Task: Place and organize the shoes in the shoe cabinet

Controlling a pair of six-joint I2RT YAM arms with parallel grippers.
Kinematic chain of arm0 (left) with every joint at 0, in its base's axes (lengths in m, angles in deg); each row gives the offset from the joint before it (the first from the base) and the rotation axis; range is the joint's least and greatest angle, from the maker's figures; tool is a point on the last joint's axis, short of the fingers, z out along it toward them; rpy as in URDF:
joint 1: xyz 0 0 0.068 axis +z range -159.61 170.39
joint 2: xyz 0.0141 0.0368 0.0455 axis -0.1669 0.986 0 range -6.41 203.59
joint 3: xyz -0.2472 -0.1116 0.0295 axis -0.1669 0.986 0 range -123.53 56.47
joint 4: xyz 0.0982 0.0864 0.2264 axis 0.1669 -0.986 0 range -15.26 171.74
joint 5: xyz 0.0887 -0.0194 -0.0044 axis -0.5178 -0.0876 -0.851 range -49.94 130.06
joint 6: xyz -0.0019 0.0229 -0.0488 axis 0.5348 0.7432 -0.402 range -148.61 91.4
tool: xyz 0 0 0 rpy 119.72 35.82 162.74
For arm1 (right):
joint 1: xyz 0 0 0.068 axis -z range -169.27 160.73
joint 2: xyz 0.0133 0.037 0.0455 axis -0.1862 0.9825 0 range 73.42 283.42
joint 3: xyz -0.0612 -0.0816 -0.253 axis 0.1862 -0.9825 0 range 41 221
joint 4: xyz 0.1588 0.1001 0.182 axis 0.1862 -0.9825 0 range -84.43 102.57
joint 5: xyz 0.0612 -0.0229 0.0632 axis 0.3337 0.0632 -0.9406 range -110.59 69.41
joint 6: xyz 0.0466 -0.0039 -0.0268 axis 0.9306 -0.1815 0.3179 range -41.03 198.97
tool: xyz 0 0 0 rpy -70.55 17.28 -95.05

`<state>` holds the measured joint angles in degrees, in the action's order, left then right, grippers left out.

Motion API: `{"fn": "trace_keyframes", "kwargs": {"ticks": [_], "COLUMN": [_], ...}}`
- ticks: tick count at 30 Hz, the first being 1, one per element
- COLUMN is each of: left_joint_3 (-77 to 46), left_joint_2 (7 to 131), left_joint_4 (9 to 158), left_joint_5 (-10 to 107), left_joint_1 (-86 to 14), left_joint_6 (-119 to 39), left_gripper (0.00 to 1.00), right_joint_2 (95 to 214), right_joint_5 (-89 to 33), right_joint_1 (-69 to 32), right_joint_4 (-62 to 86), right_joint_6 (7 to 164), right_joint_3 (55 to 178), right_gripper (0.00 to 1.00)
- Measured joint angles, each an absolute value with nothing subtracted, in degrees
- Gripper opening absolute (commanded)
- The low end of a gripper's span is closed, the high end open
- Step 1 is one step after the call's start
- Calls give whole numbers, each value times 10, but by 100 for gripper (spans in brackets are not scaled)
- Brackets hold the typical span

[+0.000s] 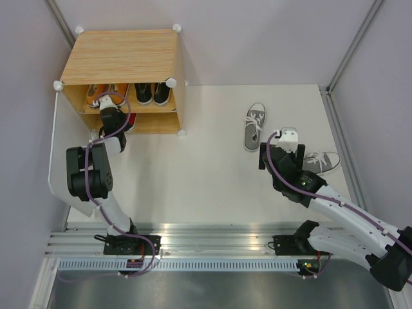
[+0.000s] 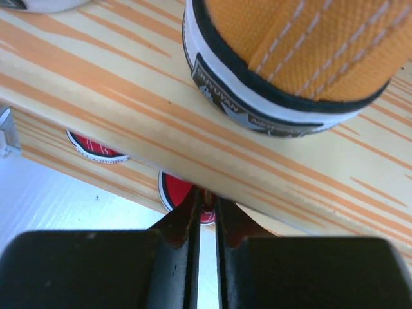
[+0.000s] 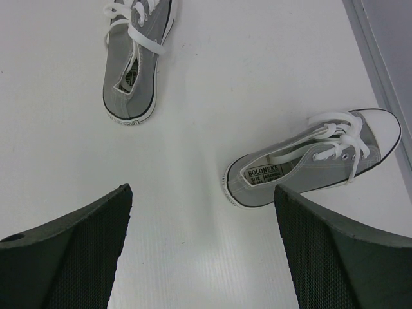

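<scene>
The shoe cabinet (image 1: pixel 122 55) stands at the far left. On its inner shelf (image 2: pixel 129 109) sit an orange pair (image 1: pixel 106 94) and a black pair (image 1: pixel 152 93); an orange heel (image 2: pixel 290 58) shows at the upper right of the left wrist view. Under the shelf sit two red shoes (image 2: pixel 96 147). My left gripper (image 1: pixel 112 119) reaches into the lower compartment, its jaws almost closed and its tips (image 2: pixel 206 203) pinched at the heel of the nearer red shoe (image 2: pixel 179 192). Two grey shoes (image 3: pixel 132 64) (image 3: pixel 309 167) lie on the table. My right gripper (image 3: pixel 201 190) hovers open between them, holding nothing.
The cabinet's white door panel (image 1: pixel 58 161) hangs open along the left side, beside my left arm. A metal rail (image 1: pixel 206 241) runs along the near edge. The table's right edge (image 1: pixel 335 141) lies just beyond the second grey shoe (image 1: pixel 322 161).
</scene>
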<state>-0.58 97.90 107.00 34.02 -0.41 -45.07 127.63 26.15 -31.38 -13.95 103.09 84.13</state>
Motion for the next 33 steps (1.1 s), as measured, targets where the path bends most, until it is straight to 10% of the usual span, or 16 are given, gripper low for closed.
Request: {"fn": "trace_keyframes", "kwargs": {"ticks": [21,33], "left_joint_3": [-39,-8], "left_joint_2": [1003,994], "left_joint_4": [1049,1080], "left_joint_5": [327,324], "left_joint_1": [-3,11], "left_joint_6": [-451,-455], "left_gripper": [20,69], "right_joint_2": [1287,1278], "right_joint_5": [260,257], "right_joint_1": [-307,-307], "right_joint_4": [-135,-135], "right_joint_6": [1029,1029], "right_joint_3": [841,841], "right_gripper": [95,94]}}
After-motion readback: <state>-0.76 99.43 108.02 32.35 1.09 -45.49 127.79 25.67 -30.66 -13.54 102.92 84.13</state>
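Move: Just ahead of the left fingertips, on the lower shelf, sits the heel of the right-hand red shoe, its middle about 9 cm farther in, straight ahead and some 2 cm lower. The other red shoe is roughly 8 cm to the left of it, equally deep. An orange shoe stands on the shelf above, about 9 cm ahead and 10 cm up from the hand. From the right hand the red shoe lies about 32 cm ahead, 55 cm left and 10 cm lower. Nudging in at the red shoe's heel under the upper shelf, the left hand, its fingertips still nearly shut, eases forward about 1 cm and dips slightly as the fingers tip down a few degrees, then level out. After a brief hold the fingers open to over half, while the hand backs out about 1 cm and slides left, nearly 2 cm in all. ##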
